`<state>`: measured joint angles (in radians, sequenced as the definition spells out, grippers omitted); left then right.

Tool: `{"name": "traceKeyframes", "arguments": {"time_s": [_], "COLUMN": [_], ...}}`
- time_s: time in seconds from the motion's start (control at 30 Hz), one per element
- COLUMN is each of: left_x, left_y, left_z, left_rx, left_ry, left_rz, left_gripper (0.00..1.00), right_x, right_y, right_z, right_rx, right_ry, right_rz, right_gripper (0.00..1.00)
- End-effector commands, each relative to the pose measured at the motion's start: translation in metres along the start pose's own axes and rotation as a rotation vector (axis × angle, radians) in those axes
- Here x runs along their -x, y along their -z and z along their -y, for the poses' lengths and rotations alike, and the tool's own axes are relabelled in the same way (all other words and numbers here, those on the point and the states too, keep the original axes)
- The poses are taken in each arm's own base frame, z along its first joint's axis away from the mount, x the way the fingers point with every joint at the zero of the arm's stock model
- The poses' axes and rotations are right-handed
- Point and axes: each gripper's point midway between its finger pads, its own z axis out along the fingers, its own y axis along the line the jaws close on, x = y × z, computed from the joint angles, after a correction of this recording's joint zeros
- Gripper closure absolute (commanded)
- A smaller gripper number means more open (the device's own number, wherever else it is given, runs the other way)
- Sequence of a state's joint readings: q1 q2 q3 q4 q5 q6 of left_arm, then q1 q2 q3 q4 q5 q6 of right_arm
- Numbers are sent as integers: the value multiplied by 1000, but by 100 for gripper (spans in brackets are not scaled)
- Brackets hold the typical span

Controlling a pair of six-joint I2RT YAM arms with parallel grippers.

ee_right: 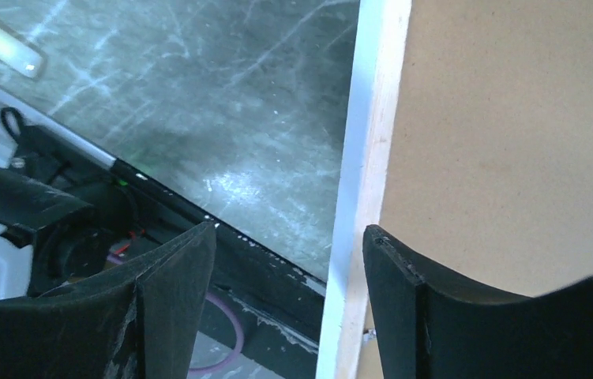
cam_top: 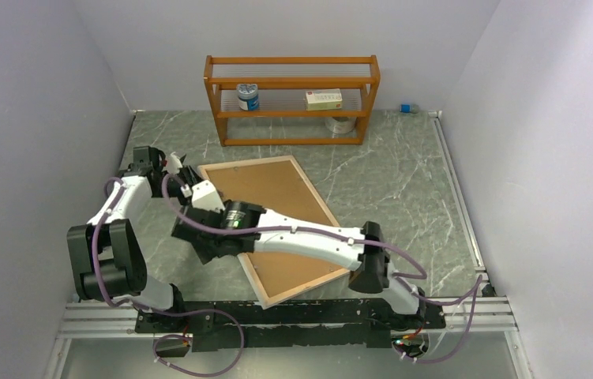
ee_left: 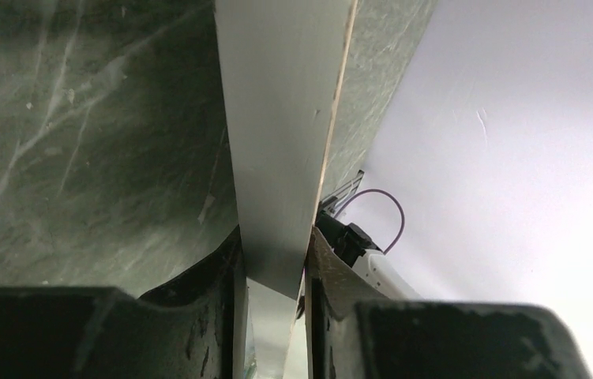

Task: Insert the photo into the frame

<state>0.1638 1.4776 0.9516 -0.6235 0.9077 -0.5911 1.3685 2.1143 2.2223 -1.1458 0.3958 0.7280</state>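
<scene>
The frame point(cam_top: 314, 189) is held tilted, back side up, with its left side raised off the marble table and its brown backing point(cam_top: 265, 189) showing inside a pale rim. My left gripper point(cam_top: 188, 180) is at the frame's far left corner. In the left wrist view it point(ee_left: 275, 276) is shut on the silver-white rim point(ee_left: 277, 142), pinched between both fingers. My right gripper point(cam_top: 200, 237) reaches across the frame to its left edge. In the right wrist view it point(ee_right: 289, 260) stands open with the white rim point(ee_right: 364, 158) between its fingers, close to the right finger point(ee_right: 411, 308) and apart from the left. The photo is out of view.
An orange shelf rack point(cam_top: 291, 99) stands at the back, holding a jar point(cam_top: 248, 96), a small box point(cam_top: 324, 99) and a metal tin point(cam_top: 342, 124). A small blue object point(cam_top: 407, 108) sits at the back right. Walls close in on the left, back and right.
</scene>
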Motion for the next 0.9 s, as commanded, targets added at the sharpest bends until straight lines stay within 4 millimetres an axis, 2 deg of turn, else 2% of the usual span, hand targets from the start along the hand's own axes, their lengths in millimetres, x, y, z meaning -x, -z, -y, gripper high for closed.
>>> {"name": "traceKeyframes", "arguments": {"time_s": [0.0, 0.17, 0.33, 0.57, 0.73, 0.87], "left_x": [-1, 0, 0, 0, -1, -1], "left_y": [25, 40, 48, 51, 50, 50], "left_z": [39, 63, 77, 80, 78, 77], "left_rx": [-20, -33, -49, -42, -36, -31], "left_ry": [51, 43, 43, 46, 57, 59], "left_rz": [20, 33, 49, 58, 58, 60], "left_gripper": [97, 98, 97, 97, 97, 98], "right_x": [-15, -20, -20, -1, 14, 19], "right_y": [3, 9, 12, 27, 40, 42], "right_z": [38, 60, 69, 77, 80, 82], "right_rx": [-259, -391, -449, -511, -612, -650], "right_ry": [129, 177, 238, 282, 431, 469], "right_rz": [-12, 15, 51, 153, 249, 276], "right_gripper": [28, 28, 31, 42, 49, 60]}}
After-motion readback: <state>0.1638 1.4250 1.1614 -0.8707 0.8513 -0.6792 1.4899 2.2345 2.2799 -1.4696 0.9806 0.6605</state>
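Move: The right hand, open and empty, has the near part of the frame's left bar about 6 cm to its right, 2 cm ahead and roughly 6 cm below; the frame's near-left corner is some 11 cm back, 11 cm right and 17 cm down. The left hand already grips this bar near its far end, and the right hand's spot lies about 14 cm back and 8 cm right of it, slightly lower. Left hand lifts the held bar 6 cm; right hand goes 6 cm right, partly closing around that bar. ##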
